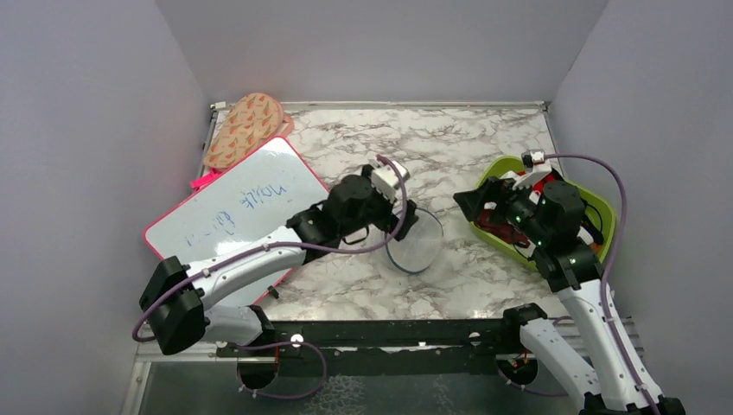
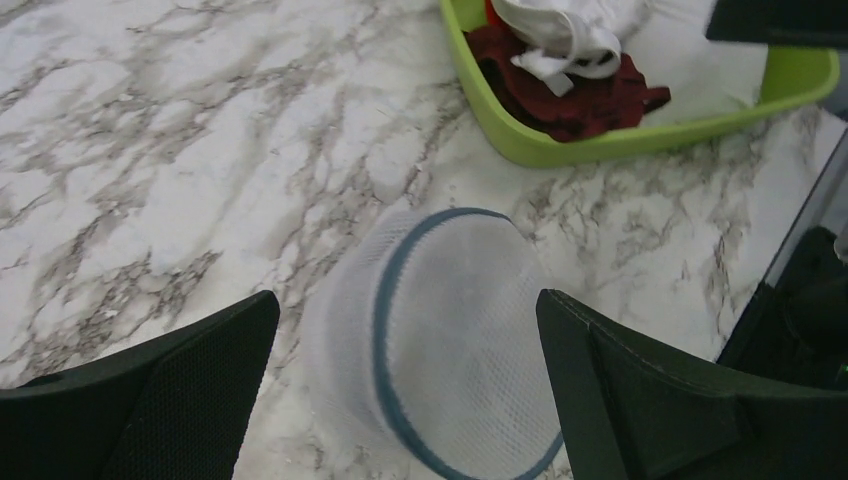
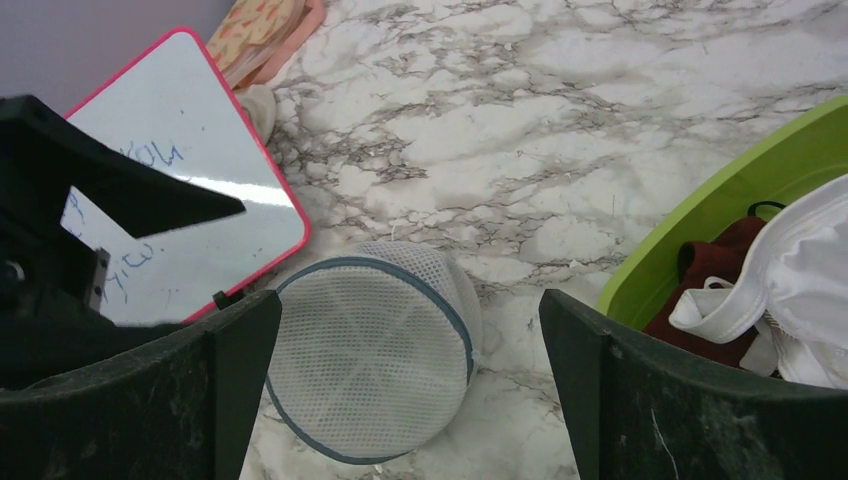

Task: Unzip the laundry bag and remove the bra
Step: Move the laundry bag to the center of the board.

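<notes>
The laundry bag (image 1: 416, 244) is a round white mesh drum with a dark blue-grey zipper rim. It lies tipped on its side on the marble table, shut. My left gripper (image 1: 393, 223) hovers just over its left side, open and empty. In the left wrist view the bag (image 2: 450, 350) sits between and below the spread fingers (image 2: 170, 400). My right gripper (image 1: 477, 204) is open and empty, apart from the bag, beside the tray. The bag (image 3: 372, 350) shows below it in the right wrist view. No bra shows through the mesh.
A lime-green tray (image 1: 607, 212) at the right holds a dark red cloth (image 2: 585, 95) and a white cloth (image 2: 570, 35). A pink-framed whiteboard (image 1: 233, 207) lies at the left, under the left arm. A patterned flat item (image 1: 246, 128) lies at the back left.
</notes>
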### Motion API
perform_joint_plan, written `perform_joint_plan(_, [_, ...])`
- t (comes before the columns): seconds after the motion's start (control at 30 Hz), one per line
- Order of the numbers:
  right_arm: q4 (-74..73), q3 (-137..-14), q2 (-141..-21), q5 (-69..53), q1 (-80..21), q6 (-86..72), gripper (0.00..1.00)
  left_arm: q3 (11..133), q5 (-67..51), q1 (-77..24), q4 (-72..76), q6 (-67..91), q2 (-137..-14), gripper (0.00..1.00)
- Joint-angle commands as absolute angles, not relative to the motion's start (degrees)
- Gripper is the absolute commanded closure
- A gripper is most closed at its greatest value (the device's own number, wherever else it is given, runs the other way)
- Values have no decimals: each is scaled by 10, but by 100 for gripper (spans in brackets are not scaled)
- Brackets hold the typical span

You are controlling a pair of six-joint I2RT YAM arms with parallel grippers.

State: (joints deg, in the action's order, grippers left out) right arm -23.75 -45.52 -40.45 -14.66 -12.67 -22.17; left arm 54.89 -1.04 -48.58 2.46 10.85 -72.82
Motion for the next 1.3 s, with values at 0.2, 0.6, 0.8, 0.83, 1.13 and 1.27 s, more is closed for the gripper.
perform_joint_plan(0.2, [-341, -537, -349, -52, -124, -203, 0, 608, 289, -692, -40, 190, -799, 6])
perform_joint_plan(0.6, [-351, -612, -299, -30, -139, -157, 0, 786, 465, -789, -197, 368, -1019, 29])
perform_joint_plan(0.8, [-361, -616, -268, -13, -154, -146, 0, 827, 485, -789, -211, 371, -1082, 34])
perform_joint_plan(0.83, [-362, -615, -264, -8, -158, -144, 0, 832, 490, -790, -212, 369, -1091, 35])
perform_joint_plan(1.13, [-366, -608, -246, 22, -182, -127, 0, 927, 552, -786, -288, 354, -1198, 44])
perform_joint_plan(1.27, [-369, -609, -246, 23, -185, -126, 0, 929, 556, -769, -302, 355, -1206, 46])
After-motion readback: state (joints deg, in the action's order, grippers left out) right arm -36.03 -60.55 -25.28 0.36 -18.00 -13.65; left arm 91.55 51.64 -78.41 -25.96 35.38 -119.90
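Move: The laundry bag stands almost under the left hand, its middle about 4 cm back, 3 cm to the right and some 20 cm down. From that hand, the green basket of clothes lies roughly 38 cm to the right and 3 cm farther out, and the whiteboard's middle is about 40 cm to the left, level with the hand. The bag lies 11 cm left of the right hand, 2 cm back and around 21 cm below. The laundry bag is approached at its right-hand side by the left hand, which sinks about 15 cm and travels 13 cm right, first drawing back, then easing forward slightly. Its fingers narrow from wide open to just over half, and the wrist rolls left side up and turns counter-clockwise, some 25 degrees each. The still-open right hand clears away upward, also back and right, tipping up. ##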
